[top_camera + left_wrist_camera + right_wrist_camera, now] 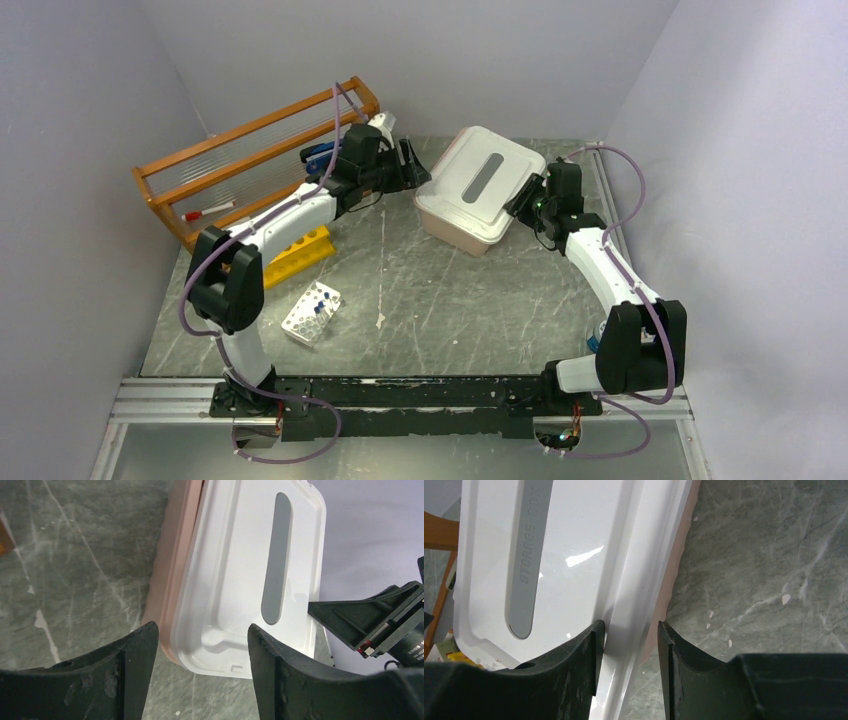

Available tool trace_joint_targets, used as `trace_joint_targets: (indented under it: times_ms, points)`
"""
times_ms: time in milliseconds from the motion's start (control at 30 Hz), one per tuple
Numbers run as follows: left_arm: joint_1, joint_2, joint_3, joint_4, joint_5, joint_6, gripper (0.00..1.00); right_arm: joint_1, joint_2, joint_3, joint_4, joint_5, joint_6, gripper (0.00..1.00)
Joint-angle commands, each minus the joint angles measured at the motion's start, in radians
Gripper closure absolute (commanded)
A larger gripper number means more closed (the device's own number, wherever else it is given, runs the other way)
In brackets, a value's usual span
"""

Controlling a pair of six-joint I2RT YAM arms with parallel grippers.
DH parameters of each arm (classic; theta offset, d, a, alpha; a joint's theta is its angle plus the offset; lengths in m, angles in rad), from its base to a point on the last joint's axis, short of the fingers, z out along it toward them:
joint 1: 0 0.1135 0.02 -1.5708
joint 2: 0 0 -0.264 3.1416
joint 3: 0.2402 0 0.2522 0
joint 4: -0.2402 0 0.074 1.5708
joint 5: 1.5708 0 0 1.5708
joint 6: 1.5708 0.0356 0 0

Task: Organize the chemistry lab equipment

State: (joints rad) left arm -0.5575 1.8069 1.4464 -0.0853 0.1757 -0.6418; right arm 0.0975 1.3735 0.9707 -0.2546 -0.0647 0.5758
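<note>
A storage box (480, 180) with a pink body and a white lid (235, 570) stands at the back middle of the table. My left gripper (412, 165) hovers at its left corner, open and holding nothing; in the left wrist view (202, 627) that corner shows between the spread fingers. My right gripper (522, 200) sits on the box's right edge. In the right wrist view (630, 624) its fingers straddle the lid's rim (639, 580), one on the lid and one at the pink wall. Tiny blue-capped vials (320, 298) stand in a white rack (300, 328) at front left.
An orange wooden shelf (250, 135) stands at the back left with a red-capped pen (208, 211) on it. A yellow tube rack (296, 255) lies beside the left arm. A blue item (597, 336) peeks out by the right arm's base. Walls close in on three sides.
</note>
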Motion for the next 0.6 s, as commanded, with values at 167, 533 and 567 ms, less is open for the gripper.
trace_joint_targets:
  times_ms: [167, 533, 567]
  points:
    - [0.003, -0.008, 0.033, -0.066, -0.088, 0.112, 0.32, -0.002, 0.011, 0.026, -0.007, -0.033, 0.008, 0.54]
    - [0.002, 0.083, 0.047, -0.084, -0.058, 0.141, 0.36, -0.001, 0.068, 0.038, 0.025, -0.056, 0.033, 0.54]
    - [0.001, 0.089, 0.049, -0.089, -0.069, 0.144, 0.37, 0.0, 0.07, 0.041, 0.022, -0.046, 0.032, 0.53]
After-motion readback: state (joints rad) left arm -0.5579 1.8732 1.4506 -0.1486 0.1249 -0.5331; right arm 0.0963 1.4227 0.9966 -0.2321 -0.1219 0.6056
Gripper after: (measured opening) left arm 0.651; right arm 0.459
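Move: The lid's middle lies about 11 cm to the right of my left hand, level with it in reach and some 5 cm lower; its near-left corner is almost under those fingers. From my right hand, already at the lid's right edge, that middle is about 7 cm left and 4 cm ahead, at about the same height. The pink box's middle is some 5 cm below the lid's; the blue stapler lies about 18 cm left of my left hand, 3 cm farther out and 8 cm lower. I bring my left hand about 1 cm left with a slight lift, then sink it some 5 cm onto the lid's near-left corner, rolling its left side up nearly 10 degrees. Its open fingers come down astride the lid's rim, the right one onto the lid. My right hand keeps its half-open fingers astride the right edge and, late on, nudges about 1 cm left and forward. ##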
